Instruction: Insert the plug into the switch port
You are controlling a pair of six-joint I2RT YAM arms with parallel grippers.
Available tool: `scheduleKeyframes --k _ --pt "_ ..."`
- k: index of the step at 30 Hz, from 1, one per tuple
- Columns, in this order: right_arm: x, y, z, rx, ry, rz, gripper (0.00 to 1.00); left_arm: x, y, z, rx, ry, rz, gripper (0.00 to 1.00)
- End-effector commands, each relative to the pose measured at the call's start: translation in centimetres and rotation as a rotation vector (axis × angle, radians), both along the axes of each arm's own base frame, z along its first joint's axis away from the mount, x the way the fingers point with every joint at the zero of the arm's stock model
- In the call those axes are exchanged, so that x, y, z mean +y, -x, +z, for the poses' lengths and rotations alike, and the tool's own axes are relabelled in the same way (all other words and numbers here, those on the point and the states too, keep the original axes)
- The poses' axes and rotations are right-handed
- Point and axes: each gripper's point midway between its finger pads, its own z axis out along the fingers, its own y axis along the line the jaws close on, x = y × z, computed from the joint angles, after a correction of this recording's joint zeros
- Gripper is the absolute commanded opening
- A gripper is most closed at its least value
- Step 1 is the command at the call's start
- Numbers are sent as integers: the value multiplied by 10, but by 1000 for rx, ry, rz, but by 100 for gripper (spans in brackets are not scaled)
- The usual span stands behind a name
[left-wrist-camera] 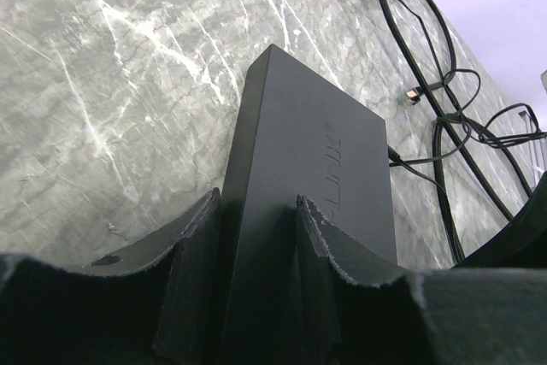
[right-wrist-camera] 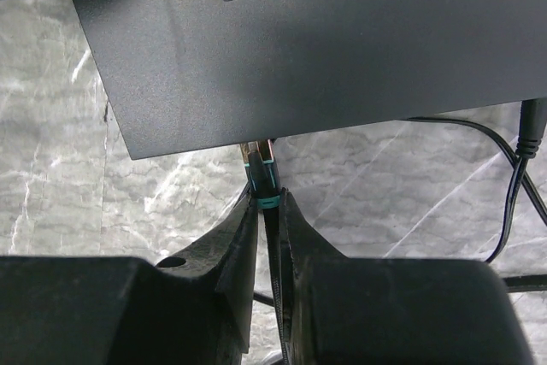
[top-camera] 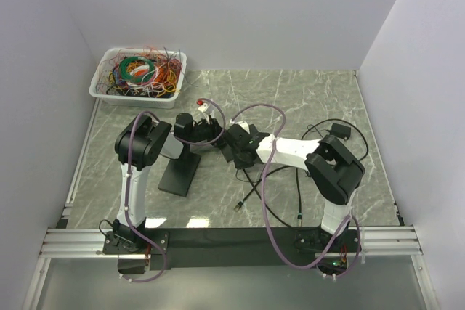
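The black switch, a flat box with raised lettering, is gripped at its near end between my left gripper's fingers, which are shut on it. In the top view the switch is mostly hidden between the two grippers. My right gripper is shut on the plug, a dark connector with a teal band and a black cable trailing back between the fingers. The plug's tip sits right at the lower edge of the switch; the port itself is hidden. The right gripper is close beside the left one.
A white bin of tangled coloured wires stands at the back left. Black cables loop over the marble table right of centre, with a loose connector and a black power adapter. A small red and white item is part of the left gripper.
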Motion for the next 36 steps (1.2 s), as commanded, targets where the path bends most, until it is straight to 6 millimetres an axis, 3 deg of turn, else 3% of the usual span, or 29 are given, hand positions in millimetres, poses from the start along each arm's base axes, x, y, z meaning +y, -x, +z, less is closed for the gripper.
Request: scheduleKeyframes --k 1,9,16,22,27,31,36 --pt "31 -89 54 -299 -188 -118 0 -5 82 -68 295 -98 -193 37" --pt "29 -104 62 -336 -192 -120 0 -5 83 -70 311 -94 -204 39" --pt "27 -133 73 -382 -210 -112 0 -6 82 -70 324 -90 -204 40" --pt "20 -150 64 -368 -199 -113 0 -2 75 -69 339 -66 -190 48" --pt "13 -158 61 -367 -210 -132 8 0 68 -68 362 -39 -167 57" --pt "10 -176 60 -371 -220 -150 8 -2 56 -61 339 -15 -135 60" --pt "6 -196 60 -383 -228 -170 8 -4 50 -47 299 25 -111 78"
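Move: The right hand already holds the plug against the switch's near edge, with the port about 2 cm ahead of its finger point and nearly level. The middle of the switch lies some 6 cm ahead and 1 cm right; the power plug is on that same edge, roughly 9 cm right and 3 cm ahead. The left hand grips the switch's left part, with the port about 6 cm back and 8 cm right of it. Keeping its pinch on the plug and its tip at the port, the right hand drives forward about 8.5 cm, slowly at first and then faster, nearly level and with hardly any wrist turn, pushing the plug against the switch's near edge. The left hand goes along forward by only some 4.5 cm, drifting about 2 cm left and turning a little counter-clockwise; past halfway its fingers open wide and let go of the switch, and it rises about 1 cm at the end. ##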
